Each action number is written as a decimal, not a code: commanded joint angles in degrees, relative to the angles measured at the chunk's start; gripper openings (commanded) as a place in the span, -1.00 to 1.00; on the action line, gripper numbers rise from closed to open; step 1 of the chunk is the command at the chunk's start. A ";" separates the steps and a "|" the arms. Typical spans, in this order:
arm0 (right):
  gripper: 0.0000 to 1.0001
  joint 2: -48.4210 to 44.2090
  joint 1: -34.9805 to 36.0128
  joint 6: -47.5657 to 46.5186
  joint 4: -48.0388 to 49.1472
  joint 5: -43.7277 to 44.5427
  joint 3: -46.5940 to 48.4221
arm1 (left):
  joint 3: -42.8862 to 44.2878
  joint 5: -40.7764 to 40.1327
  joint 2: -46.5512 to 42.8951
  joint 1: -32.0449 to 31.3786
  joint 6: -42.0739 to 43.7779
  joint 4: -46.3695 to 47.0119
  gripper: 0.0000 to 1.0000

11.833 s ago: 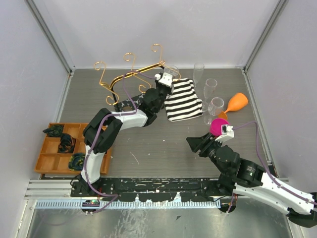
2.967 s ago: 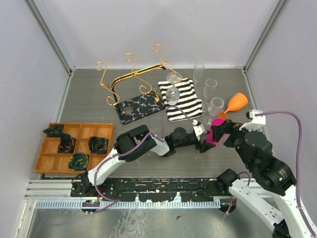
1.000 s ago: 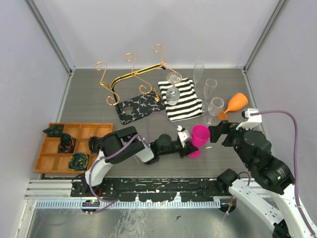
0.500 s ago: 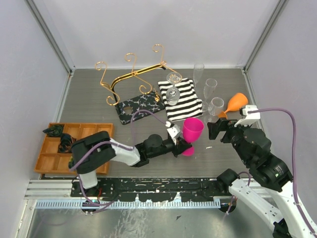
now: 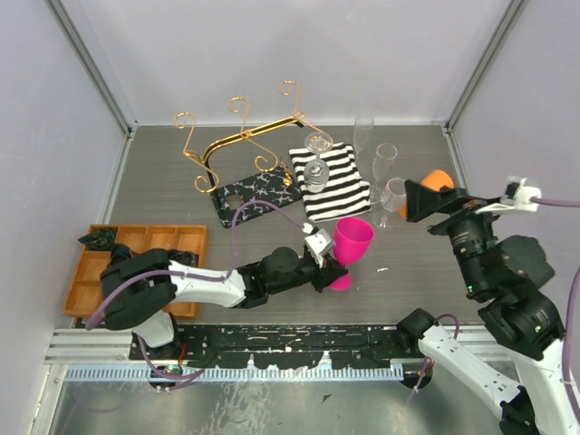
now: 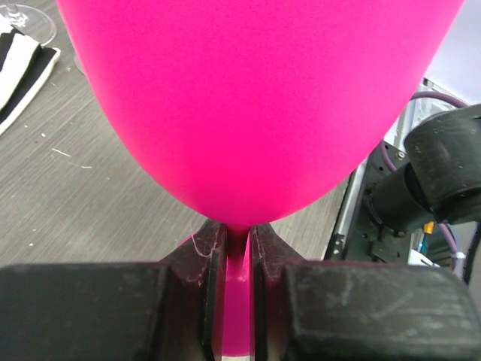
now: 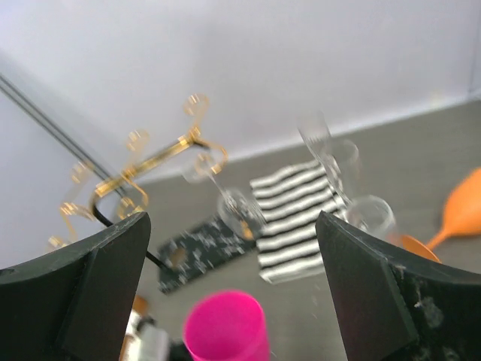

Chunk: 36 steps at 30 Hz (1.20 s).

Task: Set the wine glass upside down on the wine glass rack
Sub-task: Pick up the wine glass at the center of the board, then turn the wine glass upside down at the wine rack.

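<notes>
A pink wine glass [image 5: 352, 239] stands upright near the table's middle front, its foot [image 5: 341, 282] low over the table. My left gripper [image 5: 328, 268] is shut on its thin stem. In the left wrist view the pink bowl [image 6: 255, 98] fills the frame above the fingers [image 6: 203, 256], which squeeze the stem [image 6: 238, 301]. The wine glass rack [image 5: 237, 138] of gold wire rises from its black marbled base [image 5: 254, 195] at the back left. My right gripper [image 5: 413, 201] is raised at the right, open and empty, and looks down on the pink glass [image 7: 225, 331] and the rack [image 7: 143, 177].
A clear glass [image 5: 314, 170] is at the rack's right end, over a black-and-white striped cloth [image 5: 343, 188]. Three more clear glasses [image 5: 385, 159] stand at the back right, and an orange glass lies on its side there. An orange tray [image 5: 91, 272] lies front left.
My left gripper has carried the pink glass a little left and set it more upright. The right arm has swung up and to the right, away from the glass.
</notes>
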 commanded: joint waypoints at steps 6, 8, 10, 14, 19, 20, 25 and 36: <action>0.95 4.12 -0.24 11.64 9.42 0.99 10.99 | 6.20 -5.60 -9.00 -2.65 -5.92 -16.07 -1.00; 0.95 3.70 -0.21 12.07 10.73 0.51 11.31 | 7.20 -7.32 -11.12 -3.01 -6.50 -19.70 -1.00; 0.94 3.09 -0.21 12.08 12.25 0.25 11.35 | 7.34 -8.93 -13.09 -3.23 -6.82 -21.64 -1.00; 0.93 2.20 -0.21 11.15 14.47 2.06 10.70 | 7.79 -11.42 -16.07 -3.33 -8.40 -25.73 -1.00; 0.92 2.78 -0.21 11.78 14.78 2.64 12.03 | 8.89 -12.46 -17.34 -3.46 -10.65 -29.90 -1.00; 0.92 2.64 -0.22 11.88 14.46 2.61 12.09 | 9.03 -12.50 -17.58 -3.52 -11.17 -30.37 -1.00; 0.91 0.70 -0.21 11.78 16.67 0.64 8.63 | 9.78 -13.05 -18.72 -3.81 -12.36 -33.17 -1.00; 0.82 2.83 -0.21 11.23 13.77 0.30 12.68 | 10.09 -13.43 -21.58 -4.03 -16.33 -36.33 -1.00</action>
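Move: Held by its stem, the pink wine glass is already in the left hand; the rack's gold hook bar lies about 26 cm ahead, 22 cm left and some 12 cm above that hand. A clear glass hanging on the rack's right hook is roughly 26 cm ahead, 4 cm left and 8 cm higher. The striped cloth lies some 31 cm straight ahead, 13 cm lower. From the empty right hand, the rack is about 22 cm ahead, 37 cm left and 15 cm lower. Lifting the pink glass some 6 cm, with a small dip on the way, the left hand carries it about 4 cm left towards the rack. It keeps its pinch on the stem, swings roughly 10 degrees counter-clockwise and leans the bowl forward. The right hand, open and empty, climbs about 12 cm, draws slightly back and rolls its left side up, fingers tipping upward. ##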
